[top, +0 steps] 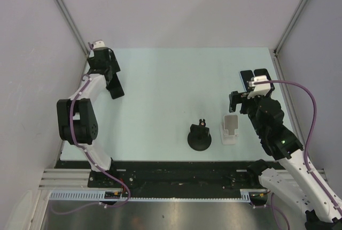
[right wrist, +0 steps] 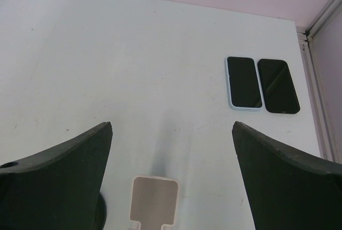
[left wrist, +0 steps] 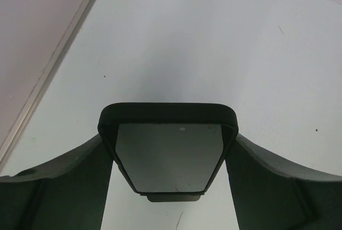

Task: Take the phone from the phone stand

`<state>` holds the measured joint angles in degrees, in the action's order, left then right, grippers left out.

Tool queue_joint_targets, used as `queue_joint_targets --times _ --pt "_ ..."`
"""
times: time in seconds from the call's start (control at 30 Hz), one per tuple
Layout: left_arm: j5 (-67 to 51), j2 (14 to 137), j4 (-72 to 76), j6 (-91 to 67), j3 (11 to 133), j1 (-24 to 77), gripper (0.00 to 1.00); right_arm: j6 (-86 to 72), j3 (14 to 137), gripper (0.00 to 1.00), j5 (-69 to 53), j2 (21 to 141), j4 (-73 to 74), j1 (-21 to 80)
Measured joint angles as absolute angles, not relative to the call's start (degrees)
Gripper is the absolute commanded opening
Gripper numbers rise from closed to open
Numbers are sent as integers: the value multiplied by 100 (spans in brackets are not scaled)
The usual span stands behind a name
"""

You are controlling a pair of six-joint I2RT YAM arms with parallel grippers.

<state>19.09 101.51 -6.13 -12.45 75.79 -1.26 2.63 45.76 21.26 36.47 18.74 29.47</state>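
Observation:
A black phone (left wrist: 168,158) in a dark case stands between the fingers of my left gripper (left wrist: 168,136), which press on both of its long sides. A small dark lip (left wrist: 175,198) sticks out under its near edge; I cannot tell whether this belongs to the phone stand. From above, my left gripper (top: 114,89) is at the table's far left, near the wall, and it hides the phone there. My right gripper (right wrist: 171,125) hangs open over the right side of the table (top: 160,96), holding nothing.
A black round stand (top: 199,136) and a white stand (top: 231,128) sit bare at the front middle; the white stand (right wrist: 154,200) lies just below my right gripper (top: 239,99). A pale-cased phone (right wrist: 245,83) and a black one (right wrist: 278,85) lie flat at the back right.

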Motion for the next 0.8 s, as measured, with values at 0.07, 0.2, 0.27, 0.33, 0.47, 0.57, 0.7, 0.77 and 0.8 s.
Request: queue_joint_targets --times 0.07,0.2,0.27,0.33,0.47,0.57,0.7,0.77,0.8 --pt "1896 10044 -705 -1245 7575 -126 29 263 4574 100 2088 3647 1868 2947" --pt "1876 9795 -790 -1249 7575 -123 23 261 4574 100 2034 3640 1852 2952" --pt "1876 9640 -823 -1253 7575 -123 20 261 4576 100 2005 3632 1850 2952" --pt "1870 9485 -873 -1264 7575 -119 20 261 4574 100 1977 3625 1848 2952" --pt "1761 9111 -1074 -1376 7575 -117 15 248 4574 99 1844 3592 1848 2952" --pt "1597 8803 -1313 -1579 7575 -115 13 198 4576 99 1647 3577 1841 2952" --pt "1177 8372 -1669 -1920 7575 -113 8 71 4576 97 1194 3662 1758 2952" --pt "888 8180 -1824 -2095 7575 -106 4 -47 4578 96 939 3728 1669 2952" --pt "661 8077 -1898 -2222 7575 -104 4 -130 4578 96 735 3791 1594 2952"
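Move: The phone is already pinched between the left fingers and still on its black stand, its middle some 5 cm below the left hand and about 2 cm back and 2 cm right. The black stand's middle sits about 3 cm back, 3 cm right and 9 cm below. From the right hand, the phone lies about 22 cm ahead, 56 cm left and 18 cm lower; the white stand is roughly below it, 2 cm back, 1 cm left and 20 cm down. The phone is drawn up out of the black stand by the left hand, which keeps its pinch and climbs about 12 cm, pulling back some 6 cm and, later on, swinging right about 5 cm while the wrist rolls left side down and tips up. The right hand, still wide open, mostly shifts late: about 5 cm left towards the phone, turning counter-clockwise. ##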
